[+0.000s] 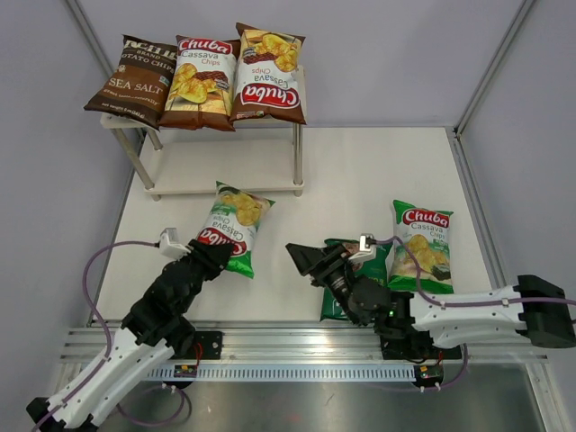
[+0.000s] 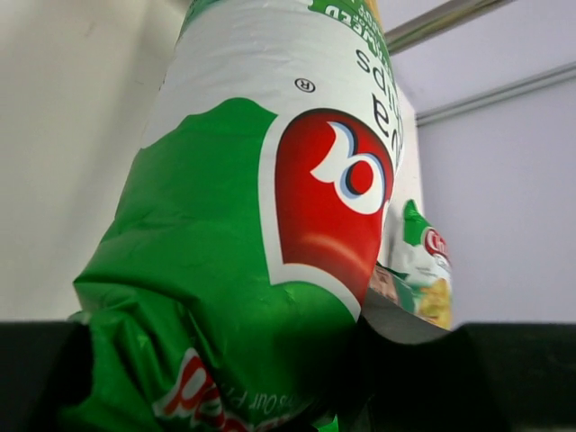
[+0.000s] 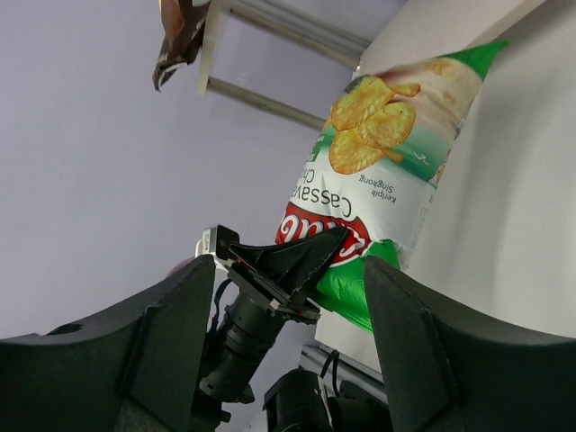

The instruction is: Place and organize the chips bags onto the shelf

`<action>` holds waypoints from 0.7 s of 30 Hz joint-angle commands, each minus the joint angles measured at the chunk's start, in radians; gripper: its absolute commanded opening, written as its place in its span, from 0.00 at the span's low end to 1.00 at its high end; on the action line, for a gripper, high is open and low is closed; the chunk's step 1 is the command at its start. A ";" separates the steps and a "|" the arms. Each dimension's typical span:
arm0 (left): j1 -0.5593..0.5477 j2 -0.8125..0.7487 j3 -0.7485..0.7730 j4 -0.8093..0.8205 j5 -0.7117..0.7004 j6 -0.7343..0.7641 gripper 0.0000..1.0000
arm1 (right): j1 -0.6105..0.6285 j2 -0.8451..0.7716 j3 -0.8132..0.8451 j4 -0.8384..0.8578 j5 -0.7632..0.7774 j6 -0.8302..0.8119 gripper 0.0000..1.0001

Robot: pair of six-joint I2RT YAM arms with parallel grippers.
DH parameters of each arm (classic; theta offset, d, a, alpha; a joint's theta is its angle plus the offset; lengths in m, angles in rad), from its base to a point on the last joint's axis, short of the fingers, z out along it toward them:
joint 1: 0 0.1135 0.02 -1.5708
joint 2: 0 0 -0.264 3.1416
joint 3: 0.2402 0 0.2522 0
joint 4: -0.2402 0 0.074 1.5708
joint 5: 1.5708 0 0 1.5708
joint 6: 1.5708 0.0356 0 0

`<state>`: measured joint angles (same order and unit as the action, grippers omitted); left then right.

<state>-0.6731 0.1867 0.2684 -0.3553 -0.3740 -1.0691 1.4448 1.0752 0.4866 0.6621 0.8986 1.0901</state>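
The shelf (image 1: pixel 225 166) stands at the back left. Its top board carries three chips bags: a dark brown Sea Salt bag (image 1: pixel 135 81) and two brown and white Chuba bags (image 1: pixel 202 81) (image 1: pixel 268 76). My left gripper (image 1: pixel 211 256) (image 2: pixel 261 387) is shut on the crumpled near end of a green Chuba bag (image 1: pixel 236 225) (image 2: pixel 270 225) (image 3: pixel 378 171) in front of the shelf. My right gripper (image 1: pixel 310 259) (image 3: pixel 288 315) stands open with nothing in it, just left of a dark green bag (image 1: pixel 331 304) partly under its arm. Another green Chuba bag (image 1: pixel 421 243) (image 2: pixel 423 270) lies flat at the right.
The shelf's lower board holds nothing. Both grippers are close together near the table's front middle. In the right wrist view the shelf's top board (image 3: pixel 261 54) shows far off, a brown bag (image 3: pixel 180 36) overhanging its edge. Grey walls close in the table on three sides.
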 commanded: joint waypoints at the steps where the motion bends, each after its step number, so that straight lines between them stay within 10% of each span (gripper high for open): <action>1: 0.006 0.132 0.090 0.269 -0.089 0.075 0.19 | 0.008 -0.125 -0.052 -0.182 0.132 -0.047 0.75; 21: 0.773 0.917 0.276 1.059 0.567 0.012 0.19 | 0.008 -0.590 -0.197 -0.381 0.117 -0.096 0.76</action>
<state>0.0441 1.0214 0.4740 0.4004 0.0452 -1.0370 1.4456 0.5137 0.3012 0.2955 0.9607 1.0416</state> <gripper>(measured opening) 0.403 0.761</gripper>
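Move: Some 27 cm ahead of the left hand, 9 cm to its left and about 10 cm lower is the left half of the lower shelf, where the held green-ended Chuba bag is being taken. The shelf's front left leg stands 21 cm ahead and 22 cm left; the middle brown-and-white bag, on the upper board, is 26 cm ahead, 1 cm left and 20 cm higher. From the right hand, the green REAL bag lies about 15 cm right, 3 cm ahead and 22 cm down. Carrying the bag still pinched by its near end, the left hand swings forward some 16 cm towards the lower shelf's opening, veering left about 10 cm after a straight start; it climbs roughly 6 cm, then levels off, while the wrist turns about 15 degrees counter-clockwise. The empty right hand draws off about 10 cm to the right, towards the REAL bag, fingers staying open. ##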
